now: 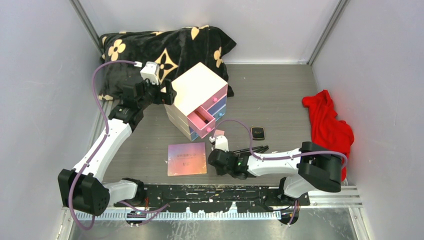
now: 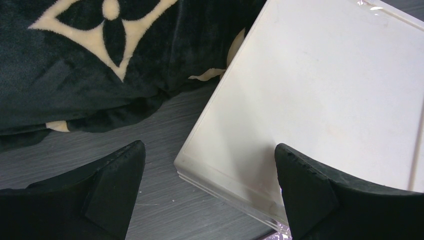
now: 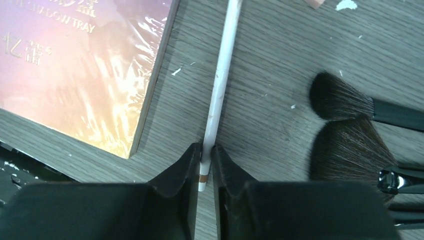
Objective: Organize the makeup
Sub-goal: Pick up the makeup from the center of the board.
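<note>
The makeup lies on the grey table in front of the drawer box. In the right wrist view a thin white stick (image 3: 220, 80) lies beside the iridescent pink palette (image 3: 80, 65), and my right gripper (image 3: 207, 152) is shut on the stick's near end, both fingers touching it. Three black-handled brushes (image 3: 345, 145) lie to its right. From above, the right gripper (image 1: 216, 159) sits low between the palette (image 1: 187, 159) and the brushes (image 1: 250, 149). A tiny pink compact (image 1: 218, 133) and a black compact (image 1: 258, 133) lie further back. My left gripper (image 2: 210, 155) hangs open over the cream box's corner (image 2: 320, 90).
The cream drawer box (image 1: 197, 92) stands mid-table with one pink drawer (image 1: 202, 120) pulled out. A black blanket with cream flowers (image 1: 165, 47) is heaped at the back left, touching the box. A red cloth (image 1: 327, 125) lies at the right wall.
</note>
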Controlling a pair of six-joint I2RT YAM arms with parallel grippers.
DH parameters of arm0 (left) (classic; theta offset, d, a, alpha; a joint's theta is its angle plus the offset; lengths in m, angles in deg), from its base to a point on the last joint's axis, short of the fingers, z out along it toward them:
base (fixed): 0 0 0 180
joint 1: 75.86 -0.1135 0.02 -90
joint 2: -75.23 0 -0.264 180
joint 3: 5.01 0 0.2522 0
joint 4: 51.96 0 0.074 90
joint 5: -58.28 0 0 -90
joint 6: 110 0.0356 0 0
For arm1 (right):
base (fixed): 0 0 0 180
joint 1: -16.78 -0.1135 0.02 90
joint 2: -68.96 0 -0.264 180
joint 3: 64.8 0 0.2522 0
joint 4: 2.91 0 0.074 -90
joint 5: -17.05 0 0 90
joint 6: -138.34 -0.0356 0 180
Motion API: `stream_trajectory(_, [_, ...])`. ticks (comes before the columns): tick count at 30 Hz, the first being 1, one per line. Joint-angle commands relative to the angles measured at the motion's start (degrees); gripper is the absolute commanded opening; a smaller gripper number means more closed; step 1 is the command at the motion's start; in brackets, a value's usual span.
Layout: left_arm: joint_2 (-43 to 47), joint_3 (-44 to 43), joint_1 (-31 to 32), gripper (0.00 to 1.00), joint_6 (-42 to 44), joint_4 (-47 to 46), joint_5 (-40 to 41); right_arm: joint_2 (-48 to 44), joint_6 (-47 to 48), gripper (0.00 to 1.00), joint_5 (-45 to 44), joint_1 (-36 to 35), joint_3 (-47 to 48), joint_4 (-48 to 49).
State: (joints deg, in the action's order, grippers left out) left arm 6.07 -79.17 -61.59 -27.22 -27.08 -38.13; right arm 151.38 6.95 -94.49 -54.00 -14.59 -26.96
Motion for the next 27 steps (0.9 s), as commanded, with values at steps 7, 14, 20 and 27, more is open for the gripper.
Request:
stream_trajectory(7, [0.0, 0.2, -0.1, 1.0, 1.6, 2.1, 1.3, 0.6, -4.6, 0.01, -6.9, -0.7, 0.5, -9.9])
stream_trajectory(14, [-0.4, 0.2, -0.1, 1.0, 1.6, 2.1, 1.3, -3.8, -5.4, 0.01, -8.5, -2.4, 2.1, -17.7])
stream_trajectory(20, [-0.2, -0.3, 0.0, 1.0, 1.6, 2.4, 1.4, -8.1, -4.1, 0.01, -8.7, -3.2, 11.6, -35.1])
stream_trajectory(27, [0.5, -0.1, -0.1, 1.0, 1.4, 2.3, 1.2, -10.9, 0.5, 0.01, -7.6, -3.1, 27.1, -51.3])
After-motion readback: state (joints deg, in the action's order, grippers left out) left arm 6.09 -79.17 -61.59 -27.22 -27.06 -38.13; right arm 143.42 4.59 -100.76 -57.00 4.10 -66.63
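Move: The white makeup pencil lies between the right fingertips at its near end, its middle about 3 cm ahead and 1 cm left, at fingertip height. From that hand the eyeshadow palette is some 12 cm left and 4 cm ahead, the black brushes about 11 cm right and 5 cm ahead, the pink square roughly 13 cm straight ahead. From the left hand the pencil lies about 20 cm back, 18 cm right and 25 cm below. The right fingers pinch the white pencil's near end, swing about 5 cm right, then lift some 9 cm. ##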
